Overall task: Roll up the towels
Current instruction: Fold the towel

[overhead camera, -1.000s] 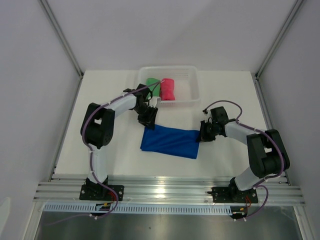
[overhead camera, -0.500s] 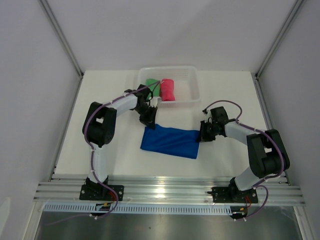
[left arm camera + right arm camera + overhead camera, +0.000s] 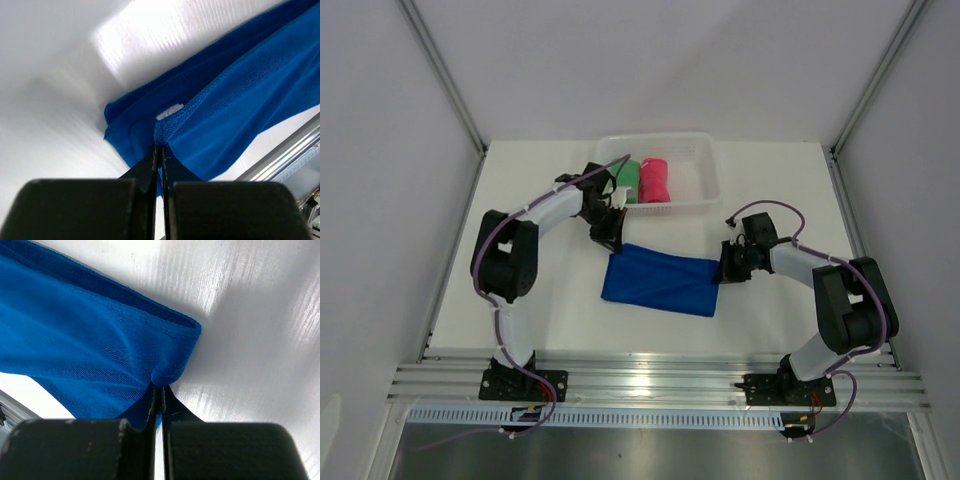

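The blue towel [image 3: 660, 282] lies folded flat mid-table. My left gripper [image 3: 611, 240] is shut on its far left corner; in the left wrist view the gripper [image 3: 160, 146] pinches a bunched hem of the blue towel [image 3: 240, 95]. At the towel's right end my right gripper [image 3: 722, 268] is shut too, and the right wrist view has that gripper [image 3: 159, 386] clamped on a fold of the blue towel [image 3: 75, 340]. The green towel [image 3: 626, 180] and the pink-red towel [image 3: 656, 179] sit rolled, side by side, in the basket.
The white slotted basket [image 3: 708, 172] stands at the back of the table, just beyond my left wrist. Grey walls and slanted frame posts [image 3: 450, 85] close in the table. A metal rail [image 3: 650, 385] carrying both arm bases runs along the near edge.
My left gripper has shut on the blue towel's far left corner, and the left arm's elbow has swung left and slightly toward the near edge. The right arm has stayed put.
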Available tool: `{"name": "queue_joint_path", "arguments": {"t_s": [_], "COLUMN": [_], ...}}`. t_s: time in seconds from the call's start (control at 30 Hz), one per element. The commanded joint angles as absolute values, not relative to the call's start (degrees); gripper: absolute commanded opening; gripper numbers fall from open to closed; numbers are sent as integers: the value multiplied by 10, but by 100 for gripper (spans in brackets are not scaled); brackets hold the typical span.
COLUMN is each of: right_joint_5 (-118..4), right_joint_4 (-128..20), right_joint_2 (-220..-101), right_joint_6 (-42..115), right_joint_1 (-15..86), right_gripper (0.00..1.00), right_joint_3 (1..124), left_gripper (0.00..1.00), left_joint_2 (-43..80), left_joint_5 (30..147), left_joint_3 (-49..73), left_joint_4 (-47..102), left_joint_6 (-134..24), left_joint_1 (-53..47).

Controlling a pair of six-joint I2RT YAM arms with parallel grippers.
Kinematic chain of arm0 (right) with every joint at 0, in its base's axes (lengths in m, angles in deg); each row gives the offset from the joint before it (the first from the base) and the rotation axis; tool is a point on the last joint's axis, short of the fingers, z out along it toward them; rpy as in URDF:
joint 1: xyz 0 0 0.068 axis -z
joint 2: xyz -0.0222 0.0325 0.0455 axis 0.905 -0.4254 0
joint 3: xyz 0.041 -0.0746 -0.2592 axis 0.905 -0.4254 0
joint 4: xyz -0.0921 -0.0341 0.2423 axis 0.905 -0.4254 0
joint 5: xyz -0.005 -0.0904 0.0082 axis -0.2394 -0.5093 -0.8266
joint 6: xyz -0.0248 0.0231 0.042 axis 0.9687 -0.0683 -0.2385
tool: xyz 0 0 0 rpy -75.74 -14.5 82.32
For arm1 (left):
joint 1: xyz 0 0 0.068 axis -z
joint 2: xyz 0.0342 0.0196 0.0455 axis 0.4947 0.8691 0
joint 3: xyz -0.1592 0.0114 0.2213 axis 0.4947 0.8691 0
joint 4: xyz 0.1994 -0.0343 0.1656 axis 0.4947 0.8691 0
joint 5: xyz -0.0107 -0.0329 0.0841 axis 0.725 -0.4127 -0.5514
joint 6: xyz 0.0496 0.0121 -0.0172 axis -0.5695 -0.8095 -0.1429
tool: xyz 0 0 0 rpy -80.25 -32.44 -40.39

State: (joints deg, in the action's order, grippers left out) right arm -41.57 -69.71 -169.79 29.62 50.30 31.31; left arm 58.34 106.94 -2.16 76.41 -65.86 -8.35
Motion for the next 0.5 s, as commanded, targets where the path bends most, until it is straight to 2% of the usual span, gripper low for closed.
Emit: {"name": "queue_joint_path", "arguments": {"t_s": [0.0, 0.13, 0.23, 0.27, 0.37, 0.47], "right_joint_5": [-414, -408, -397, -394, -387, -385], "right_joint_4": [-680, -677, -672, -673, -682, -702], "right_joint_2": [-1712, -1719, -1721, -1718, -1707, -1671], "right_joint_6": [314, 315, 317, 317, 315, 308], "right_joint_1": [507, 507, 507, 507, 507, 507], "right_gripper": [2, 4, 19, 30, 37, 40], "right_joint_3": [335, 343, 347, 349, 355, 349], "left_gripper": [1, 1, 1, 1, 1, 1], "left_joint_2": [528, 525, 536, 541, 560, 571], "left_joint_5": [1051, 1033, 1024, 1024, 1041, 1047], "left_joint_3": [0, 28, 36, 32, 28, 23], "left_joint_4": [792, 786, 772, 771, 768, 772], "left_joint_6": [-691, -699, -698, -699, -704, -703], "left_joint_1": [-94, -106, -120, -122, -122, -122]}}
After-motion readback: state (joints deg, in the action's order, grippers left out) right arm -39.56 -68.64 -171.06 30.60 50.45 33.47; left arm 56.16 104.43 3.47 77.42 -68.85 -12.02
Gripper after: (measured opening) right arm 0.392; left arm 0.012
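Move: The left hand holds the far-left corner of the blue towel's upper layer. The towel's left edge, where this is being taken, has its middle about 3 cm to the left, 6 cm back and 4 cm lower; the whole towel's middle is some 11 cm to the right and 8 cm back. The green roll stands about 17 cm ahead and 2 cm right. For the right hand, pinching the right edge, the towel's middle lies about 14 cm left, level front to back. Still pinching the blue towel's upper far-left corner, the left hand pulls it about 4 cm left, first lifting slightly and then sinking towards the table, with some 1.5 cm of drawing back. Meanwhile the right hand opens to roughly two-fifths and lets go of the right edge, easing just over 1 cm forward and barely up. ##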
